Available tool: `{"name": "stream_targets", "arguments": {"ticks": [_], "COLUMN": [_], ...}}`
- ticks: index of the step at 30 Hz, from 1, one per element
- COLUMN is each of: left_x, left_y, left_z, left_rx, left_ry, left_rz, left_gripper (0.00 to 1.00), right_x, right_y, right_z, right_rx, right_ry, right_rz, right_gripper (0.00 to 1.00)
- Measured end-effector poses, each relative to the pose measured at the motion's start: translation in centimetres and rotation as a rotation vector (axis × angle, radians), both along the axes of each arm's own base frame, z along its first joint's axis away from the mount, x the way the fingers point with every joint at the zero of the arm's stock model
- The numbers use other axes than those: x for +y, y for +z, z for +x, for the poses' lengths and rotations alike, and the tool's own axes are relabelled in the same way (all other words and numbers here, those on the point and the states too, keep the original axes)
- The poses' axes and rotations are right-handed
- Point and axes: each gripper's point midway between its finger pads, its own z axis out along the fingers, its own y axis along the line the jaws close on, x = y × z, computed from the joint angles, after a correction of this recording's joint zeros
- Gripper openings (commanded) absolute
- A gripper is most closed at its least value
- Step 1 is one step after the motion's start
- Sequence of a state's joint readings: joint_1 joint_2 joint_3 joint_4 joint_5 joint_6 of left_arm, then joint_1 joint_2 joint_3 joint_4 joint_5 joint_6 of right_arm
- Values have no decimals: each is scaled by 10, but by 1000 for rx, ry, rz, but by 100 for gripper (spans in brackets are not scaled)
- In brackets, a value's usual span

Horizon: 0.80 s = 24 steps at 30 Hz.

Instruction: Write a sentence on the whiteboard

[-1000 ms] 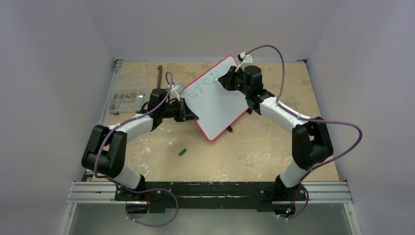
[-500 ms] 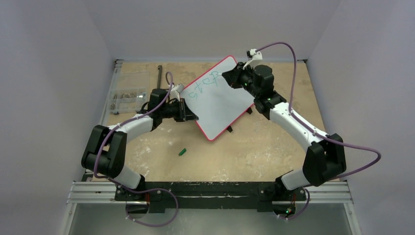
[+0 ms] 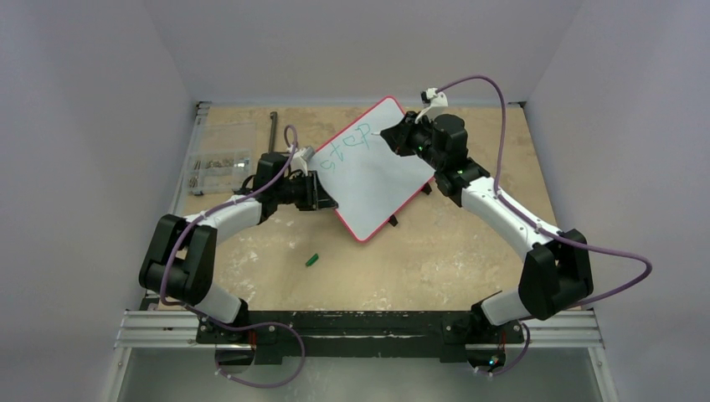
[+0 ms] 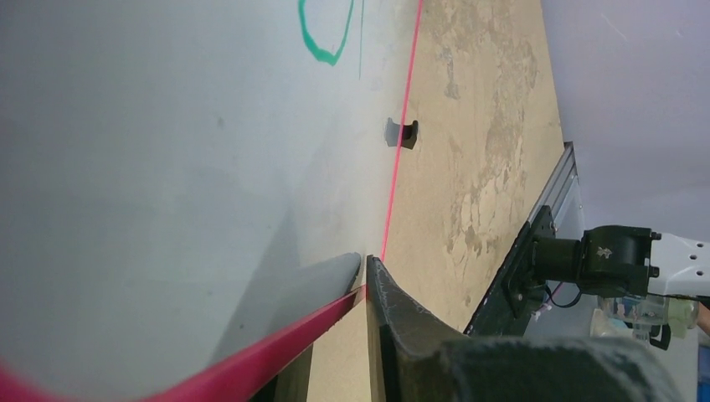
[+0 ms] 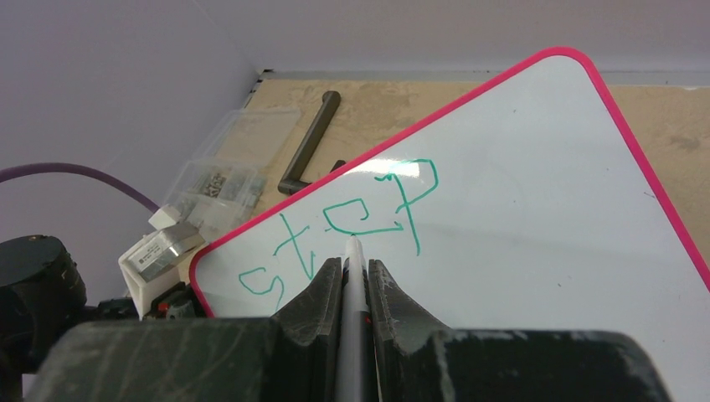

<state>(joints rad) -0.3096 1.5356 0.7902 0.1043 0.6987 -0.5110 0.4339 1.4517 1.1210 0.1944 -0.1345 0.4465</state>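
The whiteboard (image 3: 373, 188), white with a red rim, lies tilted at the table's middle back. On it stands the sentence's one green word, "step" (image 3: 347, 144) (image 5: 352, 218). My right gripper (image 3: 392, 134) (image 5: 355, 261) is shut on a grey-white marker (image 5: 354, 285), whose tip is held clear of the board near the "p". My left gripper (image 3: 325, 199) (image 4: 365, 276) is at the board's left rim (image 4: 276, 343). Its jaws stand a little apart, with one fingertip (image 4: 387, 310) against the red edge and the other hidden behind the board (image 4: 151, 167).
A clear plastic box of small parts (image 3: 219, 163) (image 5: 218, 176) and a dark metal bar (image 3: 274, 130) (image 5: 310, 138) lie at the back left. A small green cap (image 3: 312, 260) lies in front of the board. Two black board feet show.
The right arm's elbow swung out to the right and its gripper shifted slightly up the board with the marker. The left jaws eased apart at the rim.
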Motion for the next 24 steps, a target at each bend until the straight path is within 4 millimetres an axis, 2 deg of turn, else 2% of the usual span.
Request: {"name": "stream_targets", "arguments": {"ticks": [8, 15, 24], "left_x": [1, 1, 5], "left_y": [5, 18, 24], "left_z": [0, 0, 1], "left_rx": [-20, -55, -77], "left_ry": [-1, 5, 29], "left_rz": [1, -7, 5], "left_gripper": [40, 54, 65], "right_x": [0, 0, -2], "right_y": [-1, -3, 6], "right_z": [0, -1, -5], "right_rx": [1, 5, -14], "right_ry": [0, 0, 0], "right_rz": [-1, -3, 7], "right_gripper": [0, 0, 0]}}
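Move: The whiteboard's left-lower edge still lies between the left fingers. The board's middle is about 7 cm ahead of that hand, 8 cm to its right and some 6 cm higher. The marker tip in the right hand is roughly 12 cm ahead, 7 cm right and 15 cm above; the green cap lies about 13 cm back, 6 cm left and 10 cm below. From the right hand, the board's middle is some 5 cm back, 2 cm left and 11 cm below. Fingers spread around the whiteboard's edge, the left hand widens its already loosened hold from about a quarter to well over half open, one finger staying behind the board. It rises about 2.5 cm at the same time, its fingertips tipping up slightly. The right hand keeps its marker almost in place. ##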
